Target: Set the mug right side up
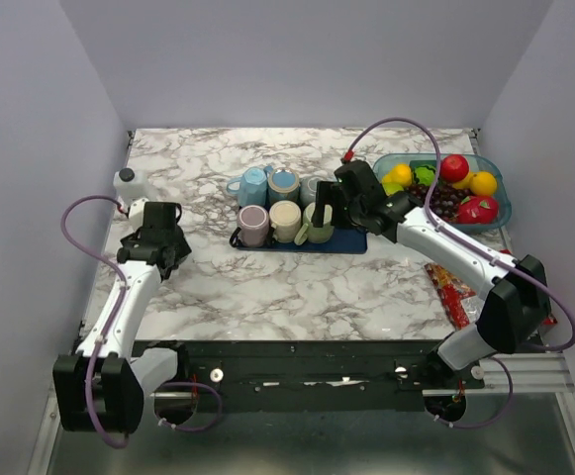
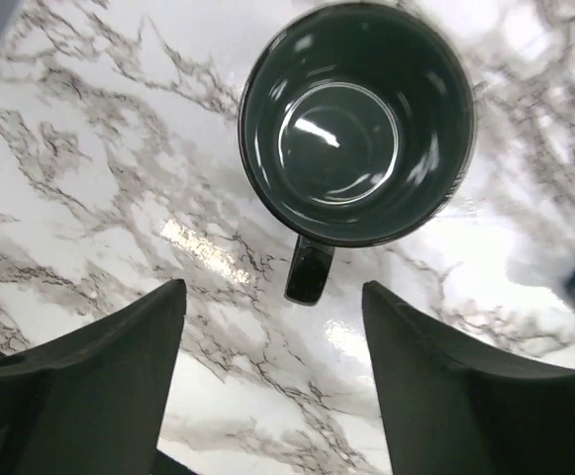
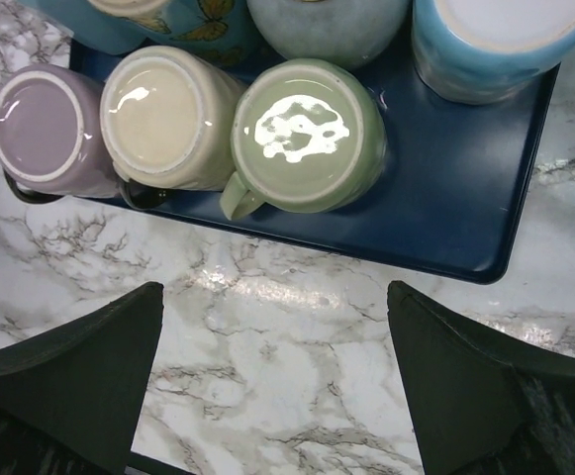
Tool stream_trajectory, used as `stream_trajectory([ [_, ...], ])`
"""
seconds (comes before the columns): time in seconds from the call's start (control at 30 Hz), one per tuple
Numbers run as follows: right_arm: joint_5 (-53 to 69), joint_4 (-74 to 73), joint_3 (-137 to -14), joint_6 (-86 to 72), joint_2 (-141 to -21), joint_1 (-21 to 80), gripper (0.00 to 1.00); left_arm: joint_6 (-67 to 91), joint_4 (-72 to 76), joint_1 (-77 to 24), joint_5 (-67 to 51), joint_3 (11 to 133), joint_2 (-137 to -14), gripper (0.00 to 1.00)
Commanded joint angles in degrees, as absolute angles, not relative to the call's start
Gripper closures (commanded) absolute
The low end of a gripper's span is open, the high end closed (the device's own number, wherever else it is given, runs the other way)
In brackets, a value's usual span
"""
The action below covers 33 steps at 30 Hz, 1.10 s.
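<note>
A black mug [image 2: 356, 119] stands right side up on the marble table, mouth up and empty, with its handle [image 2: 310, 269] pointing toward my left gripper [image 2: 272, 381]. That gripper is open and hangs just behind the handle, touching nothing. In the top view the left gripper [image 1: 165, 237] covers the black mug. My right gripper [image 3: 272, 366] is open and empty over bare marble, just short of a dark blue tray [image 3: 465, 198]. On the tray a green mug [image 3: 307, 134], a cream mug [image 3: 168, 119] and a lilac mug [image 3: 45, 129] stand upside down.
The tray [image 1: 297, 243] holds several mugs at the table's middle, with the right gripper [image 1: 329, 206] above its right end. A fruit bowl [image 1: 495, 213] sits at the back right, a red packet [image 1: 453, 292] lies near the right edge, and a white bottle [image 1: 129, 184] stands at the left.
</note>
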<state>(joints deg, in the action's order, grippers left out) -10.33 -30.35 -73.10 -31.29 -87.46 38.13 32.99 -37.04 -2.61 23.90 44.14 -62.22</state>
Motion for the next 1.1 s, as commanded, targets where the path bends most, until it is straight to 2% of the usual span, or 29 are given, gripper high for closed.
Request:
stream_trajectory([
  [0.0,-14.14,-35.59,-76.20,-34.27,-90.69,37.88,0.00,34.20,-41.74,-2.20,23.03,49.83,-55.64,0.11],
  [0.07,-16.69,-36.73,-77.34,-37.87,-91.75,38.23,0.00,32.35,-42.45,-2.20,21.28,51.58,-54.06,0.08],
  [0.2,-22.31,-36.91,-80.14,-42.53,-95.27,40.07,0.00,28.31,-40.26,-2.20,9.45,53.61,-53.53,0.02],
  [0.33,-28.72,-39.71,-85.33,-50.33,-100.97,42.53,0.00,27.95,-34.47,-2.29,0.30,53.18,-52.82,0.01],
  [0.43,-32.24,-48.05,-91.99,-58.32,-106.34,43.42,0.00,27.51,-32.18,-2.29,-3.24,53.09,-52.03,0.01],
  [0.57,-33.22,-54.66,-95.27,-64.85,-110.91,43.68,0.00,25.41,-31.38,-2.29,-5.00,53.52,-51.94,0.01],
  [1.07,-33.66,-50.89,-95.45,-67.76,-116.97,43.77,0.00,23.91,-30.67,-2.29,-6.59,53.26,-52.91,0.01],
])
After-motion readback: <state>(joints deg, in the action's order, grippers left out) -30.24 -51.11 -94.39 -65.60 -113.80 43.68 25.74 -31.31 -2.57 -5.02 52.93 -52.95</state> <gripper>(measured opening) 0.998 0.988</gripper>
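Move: The upside-down green mug is some 7 cm ahead of the open right hand, about 2 cm to its left and 12 cm below. The beige mug stands 8 cm to the left of it, the grey mug 8 cm beyond it, and the light-blue mug 8 cm right of it and 7 cm farther out. From the left hand the green mug lies about 14 cm ahead, 36 cm right and 6 cm below; the upright dark green mug is 7 cm straight ahead of that hand and 6 cm below. Down to the green mug comes the right hand, sinking about 8 cm with a net few centimetres forward and left, turning some 30 degrees clockwise with fingers wide open; its left fingertip ends close by the handle, contact unclear. Meanwhile the left hand opens fully and backs off the dark green mug, up first, then rightward as it keeps rising, its fingers tilting forward and swinging clockwise. ##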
